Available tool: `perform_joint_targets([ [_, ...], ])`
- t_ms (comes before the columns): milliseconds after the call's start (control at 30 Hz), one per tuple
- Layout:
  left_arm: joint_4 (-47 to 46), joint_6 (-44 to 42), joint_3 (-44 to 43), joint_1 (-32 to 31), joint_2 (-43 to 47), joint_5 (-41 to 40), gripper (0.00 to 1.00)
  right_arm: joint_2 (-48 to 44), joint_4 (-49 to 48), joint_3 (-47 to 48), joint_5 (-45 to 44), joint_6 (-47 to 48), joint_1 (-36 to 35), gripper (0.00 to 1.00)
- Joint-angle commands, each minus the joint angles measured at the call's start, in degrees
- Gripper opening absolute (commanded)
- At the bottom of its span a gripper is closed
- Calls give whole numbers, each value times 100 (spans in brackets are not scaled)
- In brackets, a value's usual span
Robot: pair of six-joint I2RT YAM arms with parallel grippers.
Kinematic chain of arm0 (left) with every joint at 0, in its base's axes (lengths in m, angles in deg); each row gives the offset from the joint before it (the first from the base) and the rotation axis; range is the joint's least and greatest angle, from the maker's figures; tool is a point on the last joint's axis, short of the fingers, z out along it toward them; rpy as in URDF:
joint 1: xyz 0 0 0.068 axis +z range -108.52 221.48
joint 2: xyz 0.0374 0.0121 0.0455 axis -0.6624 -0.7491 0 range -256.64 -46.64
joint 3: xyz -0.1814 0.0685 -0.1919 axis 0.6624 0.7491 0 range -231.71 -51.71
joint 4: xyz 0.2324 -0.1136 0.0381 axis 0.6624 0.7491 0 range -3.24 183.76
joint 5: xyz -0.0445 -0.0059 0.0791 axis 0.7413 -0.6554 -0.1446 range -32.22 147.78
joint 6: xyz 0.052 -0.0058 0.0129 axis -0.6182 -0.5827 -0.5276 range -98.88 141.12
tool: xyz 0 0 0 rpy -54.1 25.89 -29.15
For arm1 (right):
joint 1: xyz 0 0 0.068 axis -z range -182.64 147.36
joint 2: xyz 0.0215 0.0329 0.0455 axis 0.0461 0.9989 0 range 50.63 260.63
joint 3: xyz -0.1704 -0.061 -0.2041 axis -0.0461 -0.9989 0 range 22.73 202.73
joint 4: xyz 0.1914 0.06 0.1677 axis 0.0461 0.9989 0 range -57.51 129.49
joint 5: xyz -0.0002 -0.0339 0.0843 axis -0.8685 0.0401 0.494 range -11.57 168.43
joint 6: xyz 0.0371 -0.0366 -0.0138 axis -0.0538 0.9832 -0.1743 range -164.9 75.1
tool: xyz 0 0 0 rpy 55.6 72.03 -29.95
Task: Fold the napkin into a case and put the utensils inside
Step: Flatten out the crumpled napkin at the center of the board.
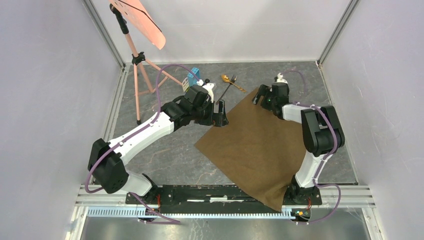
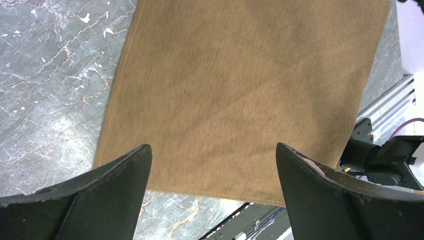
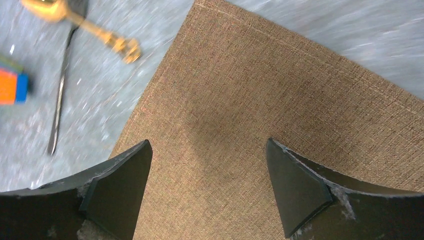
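Observation:
The brown napkin [image 1: 260, 145] lies flat and unfolded on the table, turned like a diamond. My left gripper [image 1: 220, 118] is open and empty at the napkin's far left edge; in the left wrist view the gripper [image 2: 212, 147] hangs over the cloth [image 2: 240, 85]. My right gripper [image 1: 257, 98] is open and empty over the napkin's far corner, also seen in the right wrist view [image 3: 209, 145] above the cloth [image 3: 280, 110]. The gold spoon [image 1: 231, 80] and dark fork [image 1: 226, 90] lie crossed on the table just beyond that corner. The right wrist view shows the spoon [image 3: 80, 25] and the fork [image 3: 62, 90].
Colourful toy blocks [image 1: 193, 79] stand behind my left gripper and also show in the right wrist view [image 3: 12, 86]. A pink tripod [image 1: 140, 75] holding an orange card stands at the back left. The napkin's near corner hangs over the front rail [image 1: 200, 192].

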Motion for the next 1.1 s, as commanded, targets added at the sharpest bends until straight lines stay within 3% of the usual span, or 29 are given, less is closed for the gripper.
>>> perform_joint_targets([
  [0,-97,50,-247,8,61,12,100,290,120,-117,-752,-336,499,91],
  [367,-54,141,-378,16,-176,156,100,1635,31,1569,-726,-459,628,91],
  [533,-5,120,-344,10,-134,60,100,1352,296,1996,-12,-152,584,92],
  [633,-35,120,-355,9,-300,132,100,987,1491,2656,82,574,472,94],
  [733,-99,165,-393,10,-415,283,100,460,2605,3019,-445,1385,276,94],
  [933,-297,197,-349,10,-259,520,100,-1164,2834,1154,232,1610,73,95],
  [1067,-379,202,-217,10,-81,682,100,-1822,2690,10,179,1478,291,95],
])
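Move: My right hand is low on the napkin near its far corner, fingers wide open; the napkin's middle lies about 26 cm back and 3 cm left, some 2 cm below. The gold spoon is about 6 cm ahead and 13 cm left, the fork 3 cm ahead and 17 cm left, both 3 cm down. From my left hand the napkin's middle is some 8 cm back, 18 cm right and 16 cm below. With my right fingers spread on the cloth, I sweep right about 6 cm, turning slightly clockwise, and swing into a forward push of some 10 cm, dragging the napkin outward at nearly level height. Then I lift clear of it by about 10 cm, drawing back towards my base and a little left, fingers still wide open. ##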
